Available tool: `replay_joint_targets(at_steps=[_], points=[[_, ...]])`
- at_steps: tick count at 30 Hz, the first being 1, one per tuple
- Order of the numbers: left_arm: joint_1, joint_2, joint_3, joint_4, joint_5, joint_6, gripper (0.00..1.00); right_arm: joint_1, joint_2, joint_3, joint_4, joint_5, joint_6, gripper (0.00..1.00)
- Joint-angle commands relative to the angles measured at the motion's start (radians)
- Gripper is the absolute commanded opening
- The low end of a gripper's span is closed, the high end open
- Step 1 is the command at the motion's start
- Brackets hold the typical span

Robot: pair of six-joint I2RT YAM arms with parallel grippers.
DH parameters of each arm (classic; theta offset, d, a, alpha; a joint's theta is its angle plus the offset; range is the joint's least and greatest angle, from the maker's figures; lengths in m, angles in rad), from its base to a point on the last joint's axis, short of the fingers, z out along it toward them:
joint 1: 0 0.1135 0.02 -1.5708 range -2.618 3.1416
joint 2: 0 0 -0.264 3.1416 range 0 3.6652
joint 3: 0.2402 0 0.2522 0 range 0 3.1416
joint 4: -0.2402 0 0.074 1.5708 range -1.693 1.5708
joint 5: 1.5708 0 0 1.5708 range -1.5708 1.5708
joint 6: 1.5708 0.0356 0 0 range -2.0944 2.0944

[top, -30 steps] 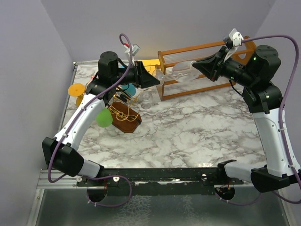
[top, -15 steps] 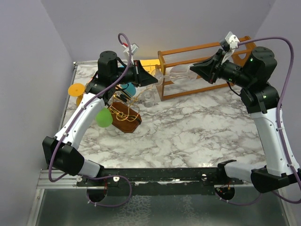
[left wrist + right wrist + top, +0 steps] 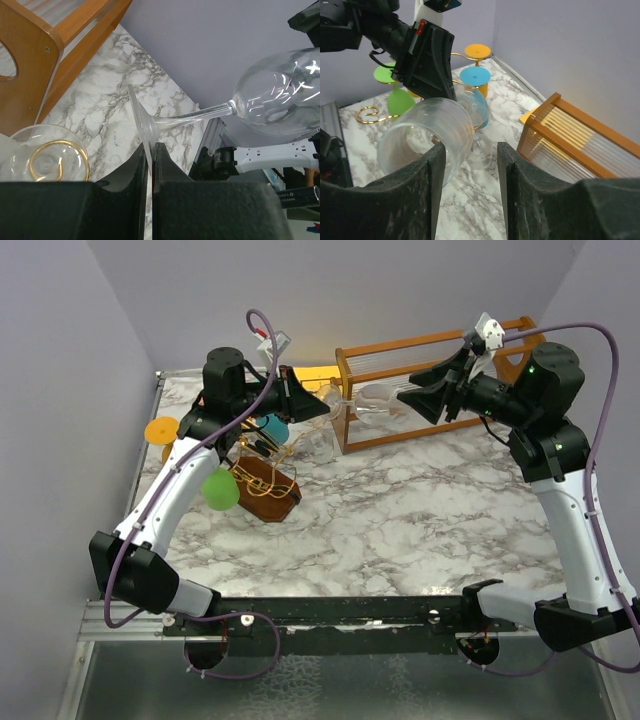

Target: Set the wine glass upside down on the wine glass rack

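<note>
The clear wine glass (image 3: 368, 400) lies on its side in the air, in front of the wooden frame. My left gripper (image 3: 335, 408) is shut on the thin edge of its foot (image 3: 141, 122). The stem (image 3: 195, 116) and bowl (image 3: 280, 95) point away toward the right arm. My right gripper (image 3: 470, 160) is open around the bowl's mouth (image 3: 425, 135); the bowl lies against the left finger and a gap shows to the right one. The wine glass rack (image 3: 266, 483), gold wire on a dark wooden base, stands below the left gripper.
Green (image 3: 222, 490), orange (image 3: 161, 430) and blue (image 3: 272, 427) glasses hang on the rack, and a clear one (image 3: 47, 160) sits on a gold curl. The orange-brown wooden frame (image 3: 430, 345) with clear rods stands at the back. Walls close off the left and the back.
My left gripper has closed on the glass's foot. My right gripper has opened off the bowl. The glass has shifted slightly left.
</note>
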Motion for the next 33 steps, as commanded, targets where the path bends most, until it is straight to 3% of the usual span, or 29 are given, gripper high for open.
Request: replay_joint_targets(at_steps=[1,5,13,19,23,33], points=[[0.024,-0.066,0.003,0.020,0.037,0.048,0.00,-0.003,-0.027,-0.001,0.020,0.002,-0.021,0.51],[0.038,-0.081,0.030,-0.044,0.000,0.114,0.00,-0.003,-0.048,0.007,0.003,0.041,-0.044,0.66],[0.051,-0.119,0.139,-0.259,-0.149,0.367,0.00,-0.003,-0.105,0.032,-0.055,0.182,-0.127,0.85],[0.050,-0.138,0.247,-0.450,-0.285,0.622,0.00,-0.003,-0.136,0.035,-0.095,0.262,-0.210,0.89],[0.035,-0.145,0.320,-0.585,-0.277,0.806,0.00,-0.003,-0.117,0.001,-0.094,0.295,-0.268,0.89],[-0.107,-0.215,0.320,-0.836,-0.367,1.171,0.00,-0.003,-0.102,-0.190,-0.026,0.197,-0.390,0.90]])
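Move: The left hand holds the clear wine glass by its foot; the wine glass rack's middle lies about 14 cm to its left, 5 cm back and 20 cm below. The clear glass already hung is almost underneath, some 2 cm left and 2 cm ahead; the blue glass hangs about 10 cm left and 2 cm ahead. From the right hand, the rack is roughly 29 cm left and 5 cm back, well below. Left hand carries the glass 7 cm left, then back, towards the rack, rolling 50 degrees; right opens, withdraws. ##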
